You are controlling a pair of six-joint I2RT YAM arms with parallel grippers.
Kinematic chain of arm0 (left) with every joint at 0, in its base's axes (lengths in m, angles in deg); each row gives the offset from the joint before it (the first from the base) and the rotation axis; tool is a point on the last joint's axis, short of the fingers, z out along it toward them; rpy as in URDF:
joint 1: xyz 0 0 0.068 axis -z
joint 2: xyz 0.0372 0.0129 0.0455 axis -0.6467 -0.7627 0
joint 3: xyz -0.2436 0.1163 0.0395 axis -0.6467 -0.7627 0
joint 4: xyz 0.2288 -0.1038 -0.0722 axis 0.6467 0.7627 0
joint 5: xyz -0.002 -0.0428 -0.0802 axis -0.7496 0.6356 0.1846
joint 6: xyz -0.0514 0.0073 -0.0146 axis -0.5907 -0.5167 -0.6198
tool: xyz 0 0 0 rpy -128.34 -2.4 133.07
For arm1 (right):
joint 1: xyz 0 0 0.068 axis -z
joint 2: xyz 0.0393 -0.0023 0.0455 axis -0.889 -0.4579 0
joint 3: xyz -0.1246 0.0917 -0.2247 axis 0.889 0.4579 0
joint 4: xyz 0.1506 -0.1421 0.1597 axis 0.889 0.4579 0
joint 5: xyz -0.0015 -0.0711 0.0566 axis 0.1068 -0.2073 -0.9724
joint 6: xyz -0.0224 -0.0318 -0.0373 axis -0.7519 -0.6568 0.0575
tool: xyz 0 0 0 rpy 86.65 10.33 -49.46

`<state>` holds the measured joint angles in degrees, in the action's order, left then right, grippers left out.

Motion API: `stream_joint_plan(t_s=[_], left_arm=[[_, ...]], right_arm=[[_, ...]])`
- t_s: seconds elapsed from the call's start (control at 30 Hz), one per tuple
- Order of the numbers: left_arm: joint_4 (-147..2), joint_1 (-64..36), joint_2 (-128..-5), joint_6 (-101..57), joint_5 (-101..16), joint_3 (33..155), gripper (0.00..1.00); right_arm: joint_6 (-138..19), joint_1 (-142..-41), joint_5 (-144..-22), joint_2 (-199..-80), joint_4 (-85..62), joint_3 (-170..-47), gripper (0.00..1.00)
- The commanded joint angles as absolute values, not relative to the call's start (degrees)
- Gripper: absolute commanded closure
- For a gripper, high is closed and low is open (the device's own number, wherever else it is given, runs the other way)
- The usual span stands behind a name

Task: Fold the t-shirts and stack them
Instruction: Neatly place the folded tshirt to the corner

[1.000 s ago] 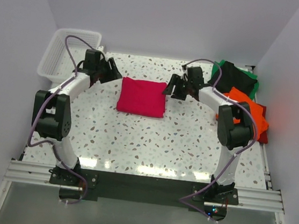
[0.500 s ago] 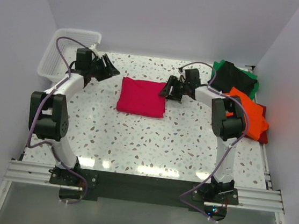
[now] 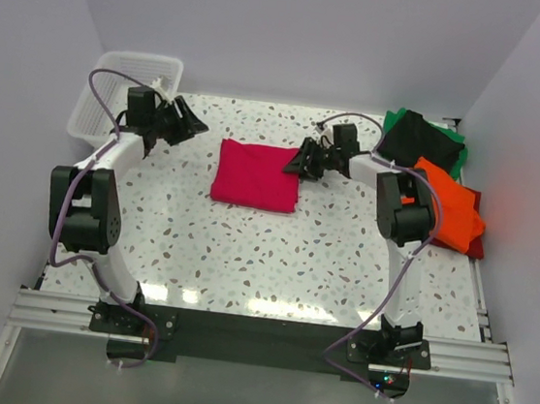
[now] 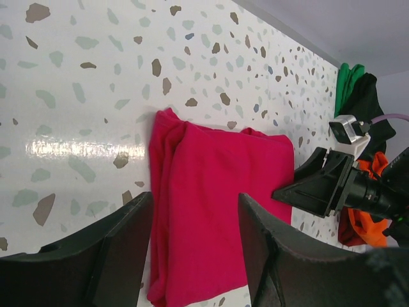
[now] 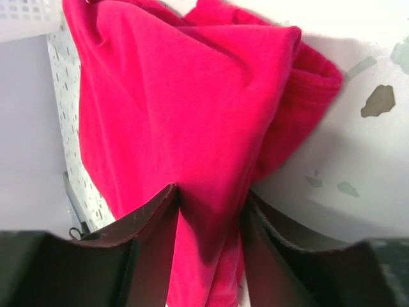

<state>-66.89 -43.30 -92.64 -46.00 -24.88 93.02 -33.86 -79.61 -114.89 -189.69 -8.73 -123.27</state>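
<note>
A folded crimson-pink t-shirt [image 3: 257, 174] lies flat mid-table. It also shows in the lower middle of the left wrist view [image 4: 217, 192] and fills the right wrist view [image 5: 179, 96]. My right gripper [image 3: 292, 163] sits at the shirt's right edge. There its jaws [image 5: 211, 198] stand apart astride the folded edge, with cloth filling the gap between them. My left gripper [image 3: 194, 120] hangs open to the left of the shirt, clear of it, with nothing in its jaws [image 4: 195, 204]. At the far right lie a black t-shirt [image 3: 419, 136], a green one [image 3: 461, 161], an orange one [image 3: 450, 208] and a dark red one [image 3: 476, 247].
A white mesh basket [image 3: 117, 87] stands at the back left corner, just behind the left arm. White walls close the table in at the left, back and right. The pile of shirts takes up the right edge.
My right gripper has slid left onto the shirt's right edge and its jaws have narrowed. My left gripper has drawn back left, toward the basket, staying open.
</note>
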Motion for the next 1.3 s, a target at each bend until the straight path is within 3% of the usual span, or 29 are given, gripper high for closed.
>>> stream_joint_plan(t_s=[0.0,0.17,0.3,0.63,0.8,1.27], left_arm=[[-71.3,-44.2,-90.4,-47.1,-23.2,92.3,0.41],[-71.7,-44.6,-90.0,-47.5,-23.2,91.7,0.41],[-71.7,-45.0,-89.8,-47.7,-23.2,91.6,0.41],[-72.0,-45.1,-89.3,-48.2,-23.0,91.3,0.42],[-72.0,-45.1,-89.2,-48.3,-23.0,91.1,0.42],[-74.1,-45.1,-90.4,-49.9,-21.7,90.6,0.43]], right_arm=[[-36.1,-80.3,-118.0,-194.5,-2.2,-124.0,0.62],[-37.3,-80.8,-119.9,-195.5,-0.2,-125.7,0.76],[-38.5,-80.7,-117.0,-194.1,2.7,-126.8,1.00],[-50.9,-80.7,-89.2,-181.4,23.6,-128.5,1.00],[-53.4,-80.7,-81.5,-177.2,33.5,-127.8,1.00],[-56.0,-74.5,-62.2,-157.2,39.7,-119.8,1.00]])
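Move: The folded red t-shirt that I'm about to grip has its middle about 9 cm left of my right hand, 4 cm back and 2 cm lower; my half-open fingers already straddle its right edge. The orange t-shirt stack is some 37 cm to my right hand's right and 5 cm back, the black t-shirt about 31 cm right and 9 cm ahead. From my left hand, the red t-shirt is some 19 cm right, 6 cm back and 13 cm below. I sink my right hand about a centimetre and shut its fingers, pinching the right edge of the red t-shirt near its far corner. Then I sweep right, speeding up, some 19 cm towards the orange stack, drawing back about 7 cm and rising late, dragging the t-shirt along; the wrist rolls some 50 degrees until the fingers point nearly straight down. ##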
